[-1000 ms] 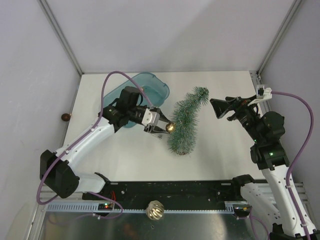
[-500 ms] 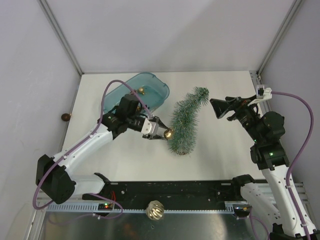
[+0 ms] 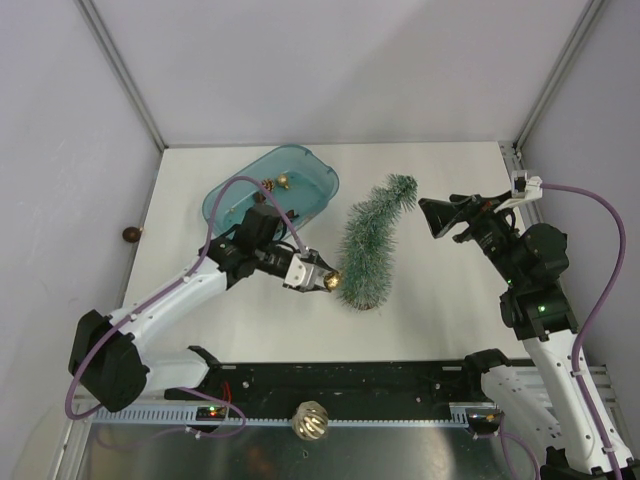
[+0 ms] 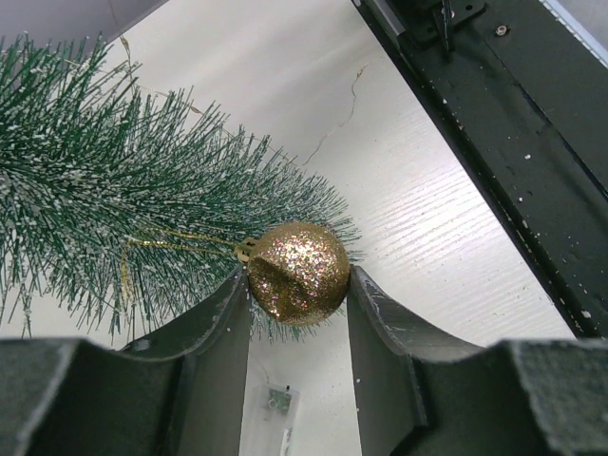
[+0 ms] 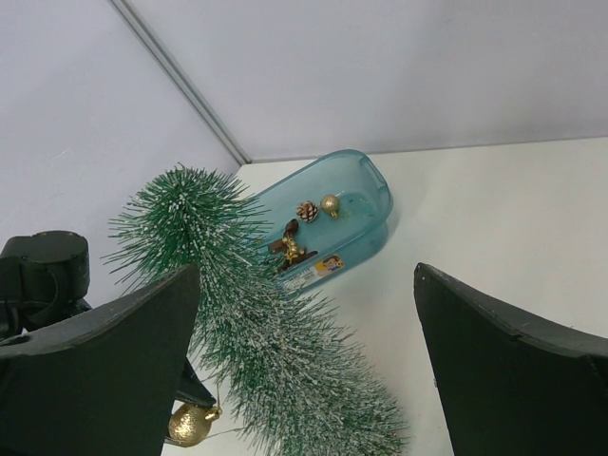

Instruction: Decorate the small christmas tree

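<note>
The small christmas tree (image 3: 368, 245), frosted green with a bent tip, stands at mid-table, its base toward the near side. My left gripper (image 3: 328, 282) is shut on a gold glitter bauble (image 3: 338, 281) against the tree's lower left side. In the left wrist view the bauble (image 4: 297, 273) sits pinched between both fingers, and its gold thread runs into the needles of the tree (image 4: 114, 180). My right gripper (image 3: 440, 216) hangs open to the right of the tree's tip with nothing in it. Its wrist view shows the tree (image 5: 275, 332) and the bauble (image 5: 190, 424).
A teal tub (image 3: 322, 176) lies behind the left arm; it holds a pine cone (image 5: 307, 211), a gold bauble (image 5: 330, 204) and a brown star ornament (image 5: 288, 249). A dark bauble (image 3: 131, 234) lies off the table's left edge. A ribbed gold ornament (image 3: 311, 421) sits below the black rail (image 3: 400, 380).
My left gripper has carried the gold bauble toward the near side, down along the tree's left flank to its lower part. The right arm has not moved.
</note>
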Robot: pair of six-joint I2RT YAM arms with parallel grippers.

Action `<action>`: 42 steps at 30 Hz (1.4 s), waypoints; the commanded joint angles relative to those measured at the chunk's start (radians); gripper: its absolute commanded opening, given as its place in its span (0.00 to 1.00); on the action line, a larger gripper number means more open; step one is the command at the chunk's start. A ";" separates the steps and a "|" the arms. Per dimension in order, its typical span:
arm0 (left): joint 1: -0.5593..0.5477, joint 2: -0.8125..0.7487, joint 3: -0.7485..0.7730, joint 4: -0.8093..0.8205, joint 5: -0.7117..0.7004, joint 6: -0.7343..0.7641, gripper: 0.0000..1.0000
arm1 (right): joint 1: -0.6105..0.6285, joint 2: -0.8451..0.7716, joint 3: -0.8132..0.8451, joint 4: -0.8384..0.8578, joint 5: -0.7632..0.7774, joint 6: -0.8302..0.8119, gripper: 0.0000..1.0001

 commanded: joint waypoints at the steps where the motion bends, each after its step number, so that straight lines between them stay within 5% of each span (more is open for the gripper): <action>1: -0.013 -0.033 -0.007 0.016 -0.007 0.047 0.27 | 0.008 -0.006 0.003 0.039 0.013 0.004 0.99; 9: -0.023 -0.034 -0.022 0.039 -0.031 0.049 0.29 | 0.013 -0.009 0.002 0.037 0.017 0.002 0.99; 23: -0.043 -0.033 -0.052 0.146 -0.104 0.017 0.75 | 0.019 -0.003 0.002 0.047 0.018 0.004 0.99; 33: -0.037 -0.062 -0.057 0.164 -0.189 -0.036 0.81 | 0.020 -0.002 0.003 0.054 0.021 -0.004 0.99; 42: 0.186 -0.112 -0.017 0.164 -0.145 -0.342 0.93 | 0.009 -0.015 0.003 0.035 0.027 -0.022 0.99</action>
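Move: The left hand still holds the gold bauble at the tree's lower near-left side, its string already running into the branches; the tree's middle is about 7 cm right and 4 cm ahead, near hand height. A small clear packet lies on the table roughly 9 cm ahead, 6 cm left and 18 cm below. The blue bin sits some 25 cm ahead, 13 cm left, 15 cm below. From the idle right hand, the tree's middle is around 11 cm left, 2 cm back and 18 cm lower. Down first, by about 1.5 cm, the left hand eases the gold bauble beside the tree's lower branches, then opens its fingers from half shut to nearly full and lets go. It leaves forward, some 4 cm with a speeding finish, swinging left and rising slightly off the bauble while the wrist turns about 15 degrees counter-clockwise. ##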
